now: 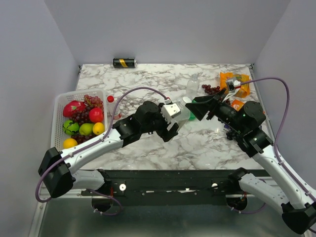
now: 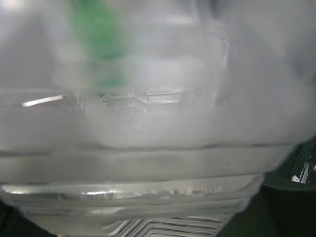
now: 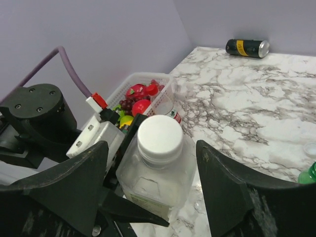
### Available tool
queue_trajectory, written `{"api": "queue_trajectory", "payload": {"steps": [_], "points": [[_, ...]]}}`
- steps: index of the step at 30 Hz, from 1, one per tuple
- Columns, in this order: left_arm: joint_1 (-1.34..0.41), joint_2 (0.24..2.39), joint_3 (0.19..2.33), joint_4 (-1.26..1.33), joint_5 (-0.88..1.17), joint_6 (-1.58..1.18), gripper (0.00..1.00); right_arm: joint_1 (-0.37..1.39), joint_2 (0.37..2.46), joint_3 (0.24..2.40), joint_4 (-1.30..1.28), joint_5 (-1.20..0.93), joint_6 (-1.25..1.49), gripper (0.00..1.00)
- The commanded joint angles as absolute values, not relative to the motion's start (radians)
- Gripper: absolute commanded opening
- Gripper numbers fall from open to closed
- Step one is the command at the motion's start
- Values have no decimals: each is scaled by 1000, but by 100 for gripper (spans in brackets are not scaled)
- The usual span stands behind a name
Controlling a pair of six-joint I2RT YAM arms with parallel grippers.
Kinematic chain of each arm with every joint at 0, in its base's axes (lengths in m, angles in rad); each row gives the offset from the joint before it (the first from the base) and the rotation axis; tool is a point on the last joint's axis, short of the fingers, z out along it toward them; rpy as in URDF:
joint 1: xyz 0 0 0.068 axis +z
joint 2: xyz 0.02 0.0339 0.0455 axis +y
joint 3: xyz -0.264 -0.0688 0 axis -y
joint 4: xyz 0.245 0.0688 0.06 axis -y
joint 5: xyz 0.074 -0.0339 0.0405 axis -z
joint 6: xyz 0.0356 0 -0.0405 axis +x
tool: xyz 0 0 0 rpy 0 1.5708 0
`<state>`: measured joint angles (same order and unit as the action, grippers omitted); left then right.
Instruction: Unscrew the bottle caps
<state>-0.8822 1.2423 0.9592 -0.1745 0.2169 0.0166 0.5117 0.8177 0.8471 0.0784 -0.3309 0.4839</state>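
Observation:
A large clear bottle [image 3: 158, 182] with a white cap [image 3: 160, 137] is held off the table at mid-table, my left gripper [image 1: 181, 114] shut on its body. Its wall fills the left wrist view [image 2: 158, 158]. My right gripper [image 3: 152, 150] is open, one finger on each side of the cap with a gap on both sides. A second large clear bottle [image 1: 192, 85] stands further back. A small green bottle [image 3: 308, 174] stands just beyond the held one. The small clear red-labelled bottle [image 3: 170, 109] stands beside the basket.
A white basket [image 1: 59, 106] of toy fruit sits at the left edge. A black-and-gold can [image 1: 124, 62] lies at the back wall. Orange snack packets [image 1: 234, 81] and grapes [image 1: 211, 89] lie at the back right. A loose pale cap [image 3: 310, 148] lies on the marble.

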Motion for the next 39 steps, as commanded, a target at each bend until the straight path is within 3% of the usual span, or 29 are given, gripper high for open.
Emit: {"api": "queue_trajectory", "payload": {"steps": [1, 12, 25, 28, 32, 37, 39], "points": [[-902, 1252, 997, -176, 176, 17, 21, 525, 839, 856, 124, -353, 525, 79], [-908, 1246, 997, -179, 150, 18, 20, 537, 870, 865, 78, -319, 532, 75], [-930, 1267, 1006, -198, 149, 34, 20, 549, 919, 865, 163, -397, 565, 60], [-930, 1270, 1008, -199, 152, 37, 20, 554, 917, 862, 176, -403, 565, 51], [-930, 1261, 1006, -195, 221, 54, 20, 554, 923, 857, 187, -420, 554, 30], [-914, 1230, 1008, -207, 414, 120, 20, 542, 948, 851, 248, -523, 487, 21], [-902, 1217, 1014, -219, 541, 146, 20, 506, 960, 844, 291, -655, 477, 20]]}}
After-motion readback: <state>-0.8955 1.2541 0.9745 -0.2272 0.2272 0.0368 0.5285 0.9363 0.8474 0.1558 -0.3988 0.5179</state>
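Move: The white cap of the big clear bottle sits just beyond my open right fingers, about 3 cm to their left, 1 cm ahead and 2 cm lower. The green bottle stands roughly 14 cm ahead of my right hand, 4 cm to its right and 27 cm below; the small clear bottle is some 10 cm beyond the green one. From my left hand, already gripping the big bottle's body, the cap is about 4 cm ahead, 5 cm to the right and 13 cm up. I ease my right hand about 3 cm left and down, slightly forward as well, until its fingers straddle the white cap, and bring them together from wide open to pinch it from both sides. Meanwhile my left hand keeps its grip on the bottle's body and holds it up to my right hand, sinking only about 1 cm. ##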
